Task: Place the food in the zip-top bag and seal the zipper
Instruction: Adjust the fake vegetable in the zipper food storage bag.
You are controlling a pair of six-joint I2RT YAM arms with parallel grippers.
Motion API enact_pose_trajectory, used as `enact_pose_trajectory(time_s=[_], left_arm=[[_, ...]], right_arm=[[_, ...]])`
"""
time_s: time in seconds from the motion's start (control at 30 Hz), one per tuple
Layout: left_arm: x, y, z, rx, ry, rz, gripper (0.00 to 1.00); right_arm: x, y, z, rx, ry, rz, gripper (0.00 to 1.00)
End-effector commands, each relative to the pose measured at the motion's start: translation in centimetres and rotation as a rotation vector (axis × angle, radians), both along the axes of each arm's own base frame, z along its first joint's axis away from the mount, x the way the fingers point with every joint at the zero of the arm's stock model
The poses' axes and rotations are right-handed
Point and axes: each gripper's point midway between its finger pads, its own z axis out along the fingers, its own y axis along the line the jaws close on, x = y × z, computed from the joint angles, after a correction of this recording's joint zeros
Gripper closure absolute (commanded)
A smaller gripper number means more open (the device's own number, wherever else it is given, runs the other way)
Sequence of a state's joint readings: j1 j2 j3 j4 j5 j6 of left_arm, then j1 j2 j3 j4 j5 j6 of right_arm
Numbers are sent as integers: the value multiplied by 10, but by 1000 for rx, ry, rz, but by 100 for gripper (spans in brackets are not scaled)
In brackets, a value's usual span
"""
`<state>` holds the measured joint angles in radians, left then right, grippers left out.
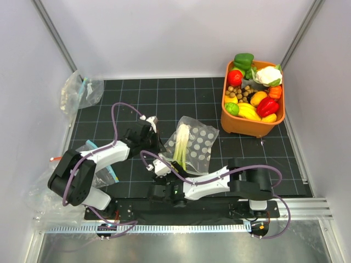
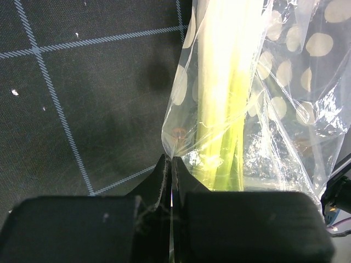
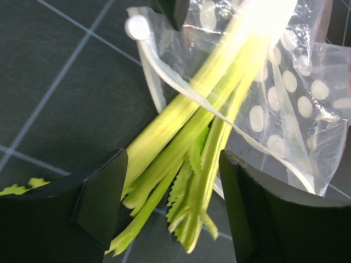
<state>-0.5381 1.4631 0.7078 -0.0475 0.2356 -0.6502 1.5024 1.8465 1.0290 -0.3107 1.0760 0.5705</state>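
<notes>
The dotted zip-top bag (image 1: pixel 198 143) lies mid-table with the pale-green celery (image 1: pixel 181 143) partly in it. My left gripper (image 1: pixel 160 145) is shut on the bag's left mouth corner; the left wrist view shows its jaws (image 2: pixel 171 160) pinched on the plastic beside the celery (image 2: pixel 230 82). My right gripper (image 3: pixel 173 156) stands open, one finger on each side of the celery's leafy end (image 3: pixel 189 186), which sticks out of the mouth. The pale zipper (image 3: pixel 151 66) loops over the stalk. A red tomato (image 1: pixel 235 77) and a red pepper (image 1: pixel 267 106) lie in the bin.
An orange bin (image 1: pixel 233 123) of toy produce stands at the back right. Other clear bags lie at the far left (image 1: pixel 77 90) and under the left arm (image 1: pixel 104 171). White walls close in both sides and the back.
</notes>
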Motion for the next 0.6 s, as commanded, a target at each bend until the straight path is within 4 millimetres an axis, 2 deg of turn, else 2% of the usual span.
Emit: enact_pose_trajectory(time_s=[0.0, 0.13, 0.17, 0.2, 0.23, 0.4, 0.47, 0.57], left_arm=[[6, -6, 13, -43, -43, -5, 100], [6, -5, 11, -38, -41, -4, 100], [7, -5, 12, -35, -42, 2, 100], [6, -4, 10, -30, -41, 1, 100], [6, -5, 11, -32, -39, 1, 100], [6, -6, 10, -33, -34, -6, 100], [6, -6, 9, -32, -31, -8, 100], [6, -7, 7, -32, -25, -13, 100]], right_arm=[[17, -5, 8, 42, -9, -73, 26], [25, -27, 0, 51, 52, -136, 20], [25, -30, 4, 89, 67, -151, 10], [26, -40, -1, 90, 77, -167, 5], [27, -42, -2, 109, 92, -168, 3], [19, -41, -11, 248, 217, -131, 2], [22, -41, -13, 295, 251, -139, 2], [20, -45, -24, 311, 293, -138, 2]])
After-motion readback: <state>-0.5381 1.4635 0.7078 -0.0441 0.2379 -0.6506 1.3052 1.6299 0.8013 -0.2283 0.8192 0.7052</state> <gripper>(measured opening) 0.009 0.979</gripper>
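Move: Roughly 3 cm ahead of the right hand, 4 cm to its right and 3 cm below lie the celery stalks where they stick out of the bag's mouth. The zipper bag's middle is about 11 cm ahead, 8 cm right and 4 cm down. The left hand, already pinching the near-left corner of the bag, has those stalks about 6 cm to its right, 4 cm back and 4 cm below. Sweeping about 5 cm to the right, the right hand first also pushes 2.5 cm forward along the protruding celery and sinks some 2 cm in all, the stalks between its fingers. Its fingers spread from part-open to fully open while it tips down roughly 15 degrees, rolls left side up and turns slightly clockwise. The left hand stays still, keeping its pinch on the bag's corner. ##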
